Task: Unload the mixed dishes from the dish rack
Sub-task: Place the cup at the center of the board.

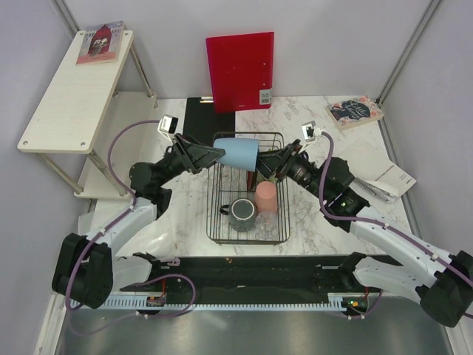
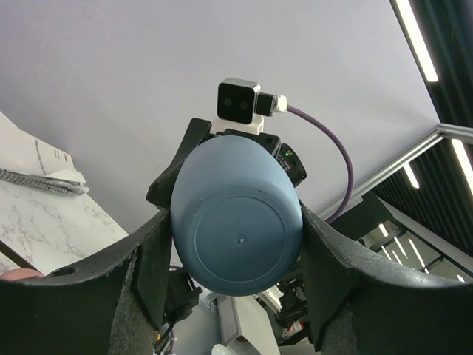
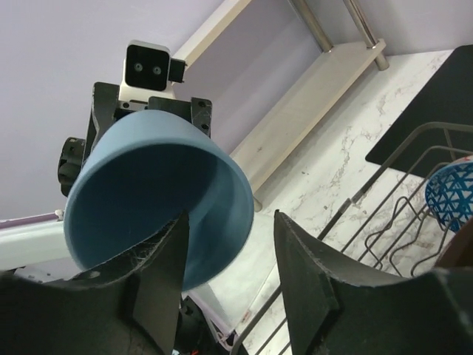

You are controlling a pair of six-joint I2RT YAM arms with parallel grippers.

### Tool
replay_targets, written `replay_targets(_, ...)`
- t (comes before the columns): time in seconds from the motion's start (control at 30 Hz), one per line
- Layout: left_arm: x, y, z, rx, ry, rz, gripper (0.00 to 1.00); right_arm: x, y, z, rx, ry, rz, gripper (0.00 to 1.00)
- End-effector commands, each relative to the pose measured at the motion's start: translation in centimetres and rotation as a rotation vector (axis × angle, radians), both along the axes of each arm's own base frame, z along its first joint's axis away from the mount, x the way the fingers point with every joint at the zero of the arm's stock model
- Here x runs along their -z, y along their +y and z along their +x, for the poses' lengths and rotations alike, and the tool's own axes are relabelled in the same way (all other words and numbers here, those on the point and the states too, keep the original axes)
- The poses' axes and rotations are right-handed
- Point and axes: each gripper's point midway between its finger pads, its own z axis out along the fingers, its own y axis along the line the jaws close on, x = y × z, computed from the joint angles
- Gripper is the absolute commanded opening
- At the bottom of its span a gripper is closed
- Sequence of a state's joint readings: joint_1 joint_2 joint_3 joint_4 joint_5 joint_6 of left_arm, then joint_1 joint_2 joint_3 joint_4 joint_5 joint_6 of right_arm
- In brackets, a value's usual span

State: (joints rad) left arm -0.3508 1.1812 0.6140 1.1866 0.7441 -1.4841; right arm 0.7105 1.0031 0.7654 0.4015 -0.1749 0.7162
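A light blue cup (image 1: 238, 154) hangs on its side above the far end of the black wire dish rack (image 1: 211, 200). My left gripper (image 1: 218, 154) is shut on its base (image 2: 236, 229), with both fingers pressed against its sides. My right gripper (image 1: 260, 168) is open at the cup's mouth (image 3: 148, 192). One of its fingers (image 3: 159, 274) reaches inside the rim, and the other stands outside, clear of it. In the rack stand a pink cup (image 1: 266, 197) and a dark grey mug (image 1: 242, 214). A blue patterned bowl (image 3: 452, 194) shows in the rack in the right wrist view.
A red folder (image 1: 240, 70) leans on the back wall behind a flat black mat (image 1: 198, 118). A wooden shelf unit (image 1: 74, 89) stands at the left. A book (image 1: 355, 111) and papers (image 1: 388, 177) lie at the right.
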Motion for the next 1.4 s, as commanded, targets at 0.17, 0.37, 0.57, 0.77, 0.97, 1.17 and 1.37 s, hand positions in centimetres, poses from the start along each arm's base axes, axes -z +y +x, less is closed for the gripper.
replay_targets(0.17,-0.4,-0.1,-1.1,0.027,-0.05,0.007,0.02,-4.3,0.2,0.5,0.008,-0.094,0.106,0.19)
replay_targets(0.37,1.3,0.0,0.3,-0.082,-0.038,0.114,0.99,-4.6,-3.0,1.3,0.176,-0.095,0.004,0.0)
replay_targets(0.57,4.5,1.5,4.1,-0.296,0.15,0.261,0.99,-6.1,-8.3,3.0,0.453,-0.065,-0.14,0.0)
replay_targets(0.77,9.1,4.1,5.9,-0.464,0.351,0.393,0.99,-5.0,-14.7,7.0,0.772,0.107,-0.343,0.0)
replay_targets(0.97,12.0,5.6,5.1,-0.517,0.454,0.554,0.99,0.6,-22.6,14.2,1.043,0.397,-0.442,0.0)
replay_targets(1.17,12.8,7.2,4.0,-0.577,0.469,0.626,0.99,3.7,-25.5,20.4,1.11,0.639,-0.494,0.0)
replay_targets(1.37,14.3,7.6,3.1,-0.572,0.498,0.671,0.99,11.4,-25.3,25.4,0.971,0.847,-0.585,0.0)
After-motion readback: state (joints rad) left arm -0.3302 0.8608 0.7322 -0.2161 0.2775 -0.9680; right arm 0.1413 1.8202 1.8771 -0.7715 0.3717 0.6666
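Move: The blue cup lies on its side in the air, its base still gripped by the left hand, its middle about 6 cm right of that hand, 1 cm ahead and 2 cm above. From the open right hand it is some 6 cm left, 1 cm ahead and 1 cm above, rim between the fingers. Around 20 cm below the right hand, the patterned bowl is 6 cm ahead and 4 cm left, and the pink cup 9 cm back and 5 cm right. Right hand pinches the cup's rim, carries it about 35 cm right and forward; left hand opens and sinks. ##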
